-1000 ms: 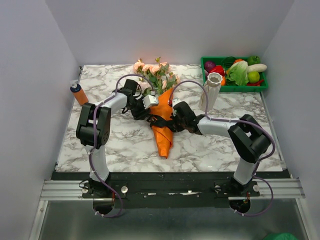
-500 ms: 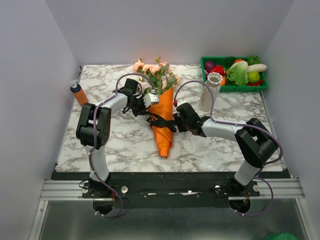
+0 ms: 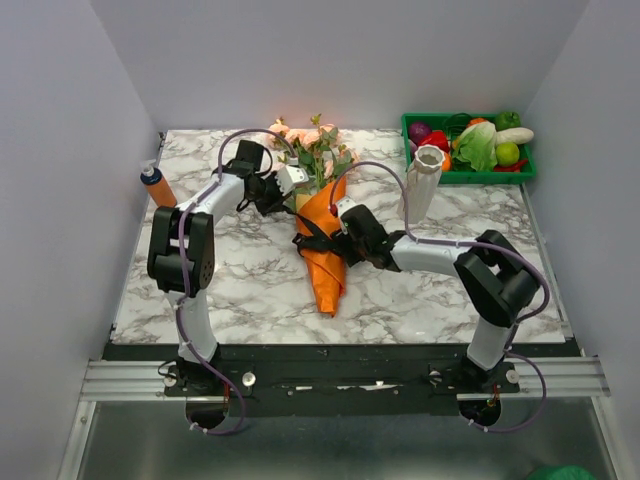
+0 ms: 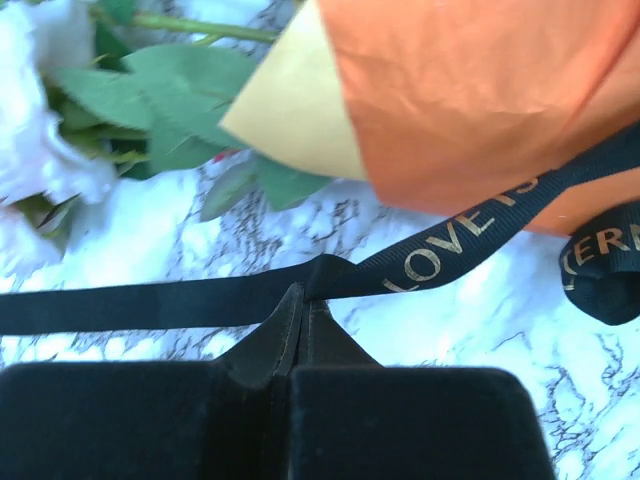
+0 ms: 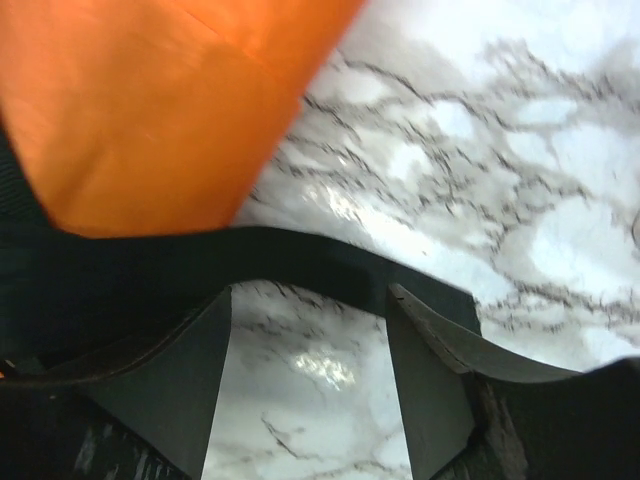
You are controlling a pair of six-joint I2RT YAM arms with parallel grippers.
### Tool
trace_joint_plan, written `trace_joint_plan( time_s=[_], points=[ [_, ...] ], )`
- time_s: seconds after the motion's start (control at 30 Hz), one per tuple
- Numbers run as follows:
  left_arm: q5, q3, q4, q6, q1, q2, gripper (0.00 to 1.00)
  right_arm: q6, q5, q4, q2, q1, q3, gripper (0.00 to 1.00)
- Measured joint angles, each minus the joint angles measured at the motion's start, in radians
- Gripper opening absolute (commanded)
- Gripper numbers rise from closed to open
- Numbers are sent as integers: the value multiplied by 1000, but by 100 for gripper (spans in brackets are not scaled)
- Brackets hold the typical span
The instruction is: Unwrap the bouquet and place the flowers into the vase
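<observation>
The bouquet (image 3: 322, 240) lies mid-table, its orange paper cone (image 4: 470, 100) pointing at the near edge. The flowers (image 3: 310, 145), peach roses with green leaves (image 4: 170, 100), stick out at the far end. A black ribbon (image 4: 450, 235) with gold letters crosses the cone. My left gripper (image 4: 305, 292) is shut on that ribbon left of the cone's mouth, and the ribbon runs taut. My right gripper (image 5: 310, 300) stands open on the cone's right side, and the ribbon (image 5: 300, 260) passes just beyond its fingertips. The cream vase (image 3: 424, 180) stands upright to the right of the bouquet.
A green crate (image 3: 520, 172) of vegetables sits at the far right corner, just behind the vase. A small orange bottle (image 3: 156, 187) with a black cap stands near the table's left edge. Grey walls close in the table on three sides.
My left gripper has shut on the ribbon and drawn it up and toward the far side. My right gripper has opened and let go of the ribbon, staying beside the cone.
</observation>
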Motion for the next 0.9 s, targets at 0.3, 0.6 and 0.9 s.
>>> trace_joint_plan(
  time_s=[0.3, 0.6, 0.9],
  points=[
    [-29, 9, -6, -18, 16, 12, 0, -138, 5, 88, 88, 26, 74, 62],
    [-48, 9, -18, -26, 14, 32, 0, -170, -49, 136, 138, 26, 100, 1],
    [-66, 8, -41, -42, 14, 23, 0, -111, -13, 141, 105, 26, 59, 1]
  ],
)
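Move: The black ribbon's bunched middle lies about 3 cm ahead of the open right hand, 5 cm to its left and roughly 1 cm lower. The orange wrap lies just under that ribbon, its middle about 3 cm ahead and 5 cm left of the hand; the flower heads are some 19 cm ahead and 6 cm left. From the left hand, shut on a ribbon tail, the ribbon's middle is about 6 cm back, 7 cm right and 5 cm below. The right hand reaches about 5 cm left and 3 cm forward, shuts at the ribbon, then eases back right. ##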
